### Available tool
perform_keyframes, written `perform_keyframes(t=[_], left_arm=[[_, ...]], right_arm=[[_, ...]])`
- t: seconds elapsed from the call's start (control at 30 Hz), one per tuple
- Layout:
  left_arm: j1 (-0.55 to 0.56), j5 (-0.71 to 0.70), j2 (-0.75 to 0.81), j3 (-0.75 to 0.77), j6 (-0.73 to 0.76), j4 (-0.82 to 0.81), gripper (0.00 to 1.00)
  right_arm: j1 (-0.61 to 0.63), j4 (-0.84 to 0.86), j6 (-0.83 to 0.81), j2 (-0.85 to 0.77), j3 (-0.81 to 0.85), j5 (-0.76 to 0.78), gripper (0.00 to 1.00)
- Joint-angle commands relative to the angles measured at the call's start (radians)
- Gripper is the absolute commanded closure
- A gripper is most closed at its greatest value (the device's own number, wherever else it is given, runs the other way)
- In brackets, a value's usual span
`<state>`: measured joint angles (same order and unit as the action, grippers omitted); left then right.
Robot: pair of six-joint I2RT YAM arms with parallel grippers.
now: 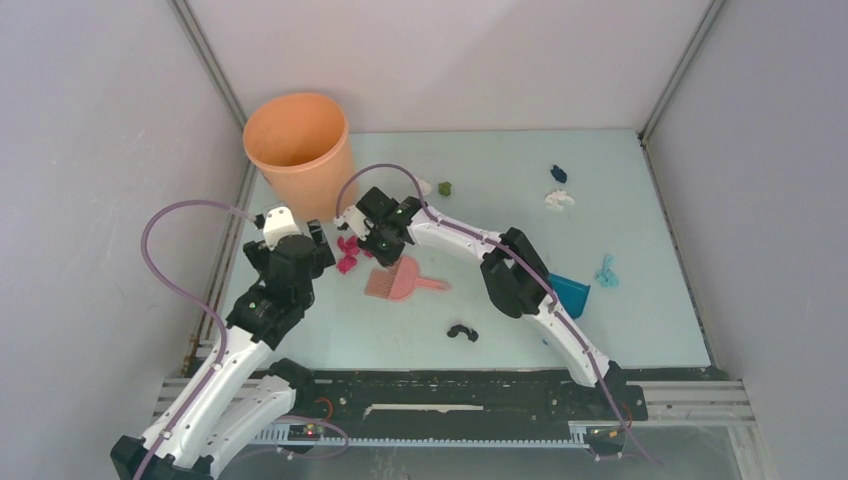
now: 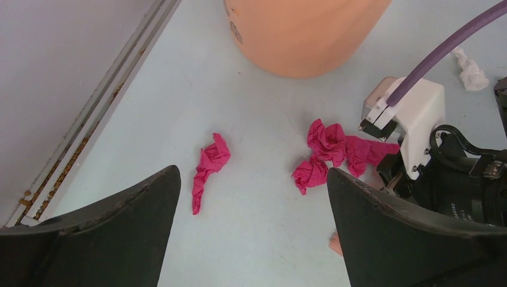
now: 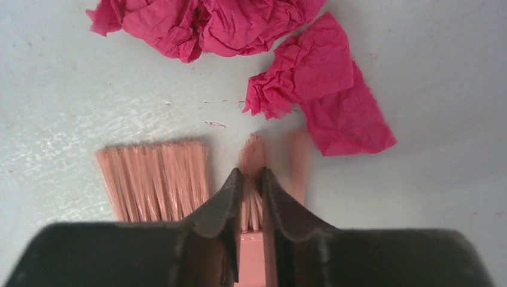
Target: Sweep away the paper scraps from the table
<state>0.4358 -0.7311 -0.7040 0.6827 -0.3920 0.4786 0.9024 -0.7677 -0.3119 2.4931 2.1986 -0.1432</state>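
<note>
Magenta paper scraps (image 1: 347, 255) lie on the mint table (image 1: 520, 230), just left of the pink brush (image 1: 400, 280). My right gripper (image 1: 385, 248) is shut on the brush; in the right wrist view (image 3: 251, 173) its jaws pinch the bristles (image 3: 155, 179), with magenta scraps (image 3: 239, 24) just ahead. My left gripper (image 2: 251, 173) hangs open and empty above the table, with a magenta scrap (image 2: 209, 161) ahead of it and a magenta clump (image 2: 326, 149) to its right. White (image 1: 558, 199), olive (image 1: 445, 187), dark blue (image 1: 558, 173), light blue (image 1: 606, 272) and black (image 1: 461, 331) scraps lie scattered.
An orange bucket (image 1: 300, 150) stands at the back left corner, close behind both grippers. A blue dustpan (image 1: 572, 293) lies partly under the right arm. Grey walls and metal rails border the table at the left, right and back.
</note>
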Motion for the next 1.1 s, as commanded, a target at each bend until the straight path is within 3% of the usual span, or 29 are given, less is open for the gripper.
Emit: perform_keyframes(t=[0.0, 0.1, 0.37, 0.57, 0.67, 0.83, 1.07], left_arm=[[0.001, -0.03, 0.01, 0.014, -0.009, -0.023, 0.0], [0.001, -0.024, 0.008, 0.016, -0.01, -0.024, 0.0], [0.001, 0.093, 0.022, -0.005, 0.001, -0.107, 0.0], [0.002, 0.338, 0.059, -0.03, 0.032, -0.186, 0.0], [0.004, 0.56, 0.098, -0.051, 0.036, -0.27, 0.0], [0.033, 0.843, 0.165, -0.103, -0.093, -0.457, 0.0], [0.095, 0.899, 0.111, -0.193, -0.346, -0.739, 0.04]], right_arm=[[-0.004, -0.032, -0.001, -0.005, -0.025, -0.001, 0.88], [-0.011, -0.028, 0.004, -0.086, -0.077, -0.019, 1.0], [-0.129, 0.084, 0.135, -0.441, -0.29, -0.199, 1.0], [-0.257, 0.175, 0.274, -0.644, -0.465, -0.359, 1.0], [-0.319, 0.241, 0.358, -0.734, -0.563, -0.433, 1.0], [-0.4, 0.372, 0.503, -0.883, -0.724, -0.517, 1.0], [-0.419, 0.537, 0.641, -1.016, -0.877, -0.553, 1.0]])
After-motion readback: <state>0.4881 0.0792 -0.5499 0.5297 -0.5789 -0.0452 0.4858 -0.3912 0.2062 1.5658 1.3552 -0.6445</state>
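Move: The right hand's fingers straddle the brush's bristles just above the table; the brush's middle lies about 3 cm back and 4 cm to the right. The nearest pink scrap is some 3 cm ahead and 4 cm left, the pink cluster level and about 8 cm left; the orange bin stands roughly 14 cm ahead and 14 cm left. From the raised left hand the brush is about 22 cm right, 4 cm ahead and 20 cm below. The right fingers shut the rest of the way on the bristles, then the hand draws slightly back and to the right and lifts the brush about 21 cm while carrying it some 16 cm right, off the table and away from the pink scraps, the wrist turning the fingers from mostly down to mostly left. After a short wait the empty left hand, fingers still wide open, swings about 16 cm right and rises some 8 cm towards the raised brush, turning clockwise roughly 45 degrees and rolling its left side down. ##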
